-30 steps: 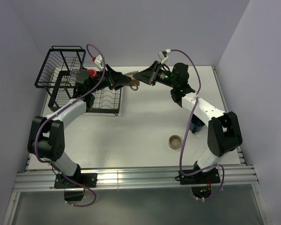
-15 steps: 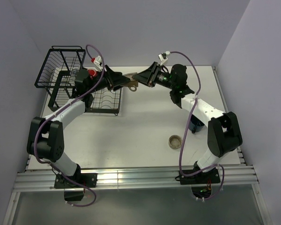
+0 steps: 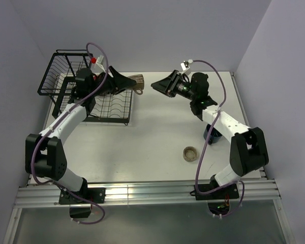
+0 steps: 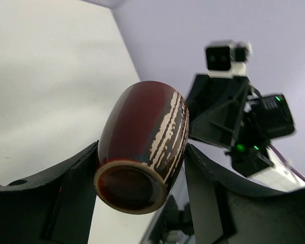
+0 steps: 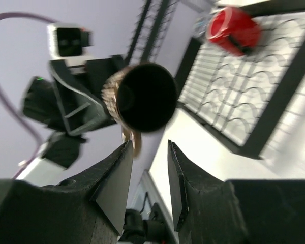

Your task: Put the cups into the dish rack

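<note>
My left gripper (image 3: 130, 83) is shut on the tan cup with the dark inside (image 3: 136, 81), held on its side in the air over the right edge of the dish rack (image 3: 113, 109). In the left wrist view this cup (image 4: 142, 147) fills the space between both fingers. My right gripper (image 3: 156, 85) stands open a short way right of it, holding nothing; its wrist view looks into the cup's mouth (image 5: 145, 96). A red mug (image 5: 234, 30) lies on the rack's slotted tray. A low beige cup (image 3: 190, 153) and a dark blue mug (image 3: 212, 134) stand on the table.
The taller wire basket (image 3: 66, 71) rises at the rack's far left. The right arm's forearm crosses above the dark blue mug and hides part of it. Purple cables loop over both arms.
The right gripper has opened, let go of the tan cup and drawn back to the right. The left gripper has kept the cup and carried it slightly left, toward the rack.
</note>
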{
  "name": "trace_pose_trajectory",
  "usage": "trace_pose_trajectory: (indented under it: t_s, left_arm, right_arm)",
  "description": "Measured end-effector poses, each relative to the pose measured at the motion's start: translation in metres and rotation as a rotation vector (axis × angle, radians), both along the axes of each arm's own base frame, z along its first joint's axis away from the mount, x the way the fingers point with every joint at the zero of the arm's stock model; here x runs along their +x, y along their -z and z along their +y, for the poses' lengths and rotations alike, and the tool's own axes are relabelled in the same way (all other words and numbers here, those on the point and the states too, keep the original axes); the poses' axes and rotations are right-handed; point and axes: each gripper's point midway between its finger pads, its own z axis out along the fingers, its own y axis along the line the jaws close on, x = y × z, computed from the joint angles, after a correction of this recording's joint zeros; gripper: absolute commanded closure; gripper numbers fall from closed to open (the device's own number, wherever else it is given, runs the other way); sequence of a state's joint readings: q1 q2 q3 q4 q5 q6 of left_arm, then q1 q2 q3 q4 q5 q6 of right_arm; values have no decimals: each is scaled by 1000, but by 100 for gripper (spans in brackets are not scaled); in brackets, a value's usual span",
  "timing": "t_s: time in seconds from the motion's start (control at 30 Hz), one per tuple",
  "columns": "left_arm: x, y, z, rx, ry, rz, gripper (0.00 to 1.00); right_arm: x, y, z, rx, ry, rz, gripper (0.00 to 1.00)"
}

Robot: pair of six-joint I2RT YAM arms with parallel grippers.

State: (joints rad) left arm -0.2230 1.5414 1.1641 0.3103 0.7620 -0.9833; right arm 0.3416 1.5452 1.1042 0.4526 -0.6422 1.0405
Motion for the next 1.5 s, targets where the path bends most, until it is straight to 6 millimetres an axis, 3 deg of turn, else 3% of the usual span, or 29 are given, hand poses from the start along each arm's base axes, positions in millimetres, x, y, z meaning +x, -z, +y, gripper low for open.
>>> trace_pose_trajectory:
  t_s: [0.23, 0.4, 0.53, 0.77, 0.93, 1.27, 1.5]
  left_arm:
    - [36, -9, 32, 230, -240, -22, 100]
    - [76, -2, 67, 436, -445, -7, 100]
    - [109, 35, 86, 632, -545, 69, 100]
    - [148, 109, 90, 911, -587, 190, 100]
    - [159, 133, 93, 1036, -590, 218, 100]
    - [168, 147, 100, 1138, -593, 212, 100]
    - [170, 171, 102, 1189, -567, 230, 100]
  right_arm:
    - [8, 11, -32, -127, 162, 20, 59]
    - [15, 25, -50, -257, 257, 51, 59]
    - [18, 38, -62, -343, 303, 78, 59]
    - [13, 61, -74, -445, 325, 126, 59]
    - [10, 70, -79, -488, 328, 145, 59]
    - [8, 76, -80, -514, 321, 152, 59]
    - [9, 78, -80, -517, 320, 155, 59]
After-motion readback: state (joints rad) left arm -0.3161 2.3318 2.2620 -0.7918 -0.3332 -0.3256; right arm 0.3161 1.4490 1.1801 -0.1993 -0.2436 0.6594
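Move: The open spot in the dish rack's far right corner lies about 17 cm ahead of the left hand, 10 cm to its left and 22 cm below. The red mug stands around 10 cm farther left of that spot and slightly farther out. The rack's near right corner is roughly level with the left hand, 6 cm to its left, 28 cm down. From the right hand the spot is some 18 cm ahead, 20 cm left and 22 cm below. Still pinching the brown cup, the left hand carries it forward about 17 cm and leftward 10 cm, nearly level at first, then sinks 17 cm towards the rack's far right corner while rolling its fingers from flat to pointing forward and down. The right hand, empty with its fingers still open, backs off to the right and down, tipping its fingers downward about 30 degrees. ##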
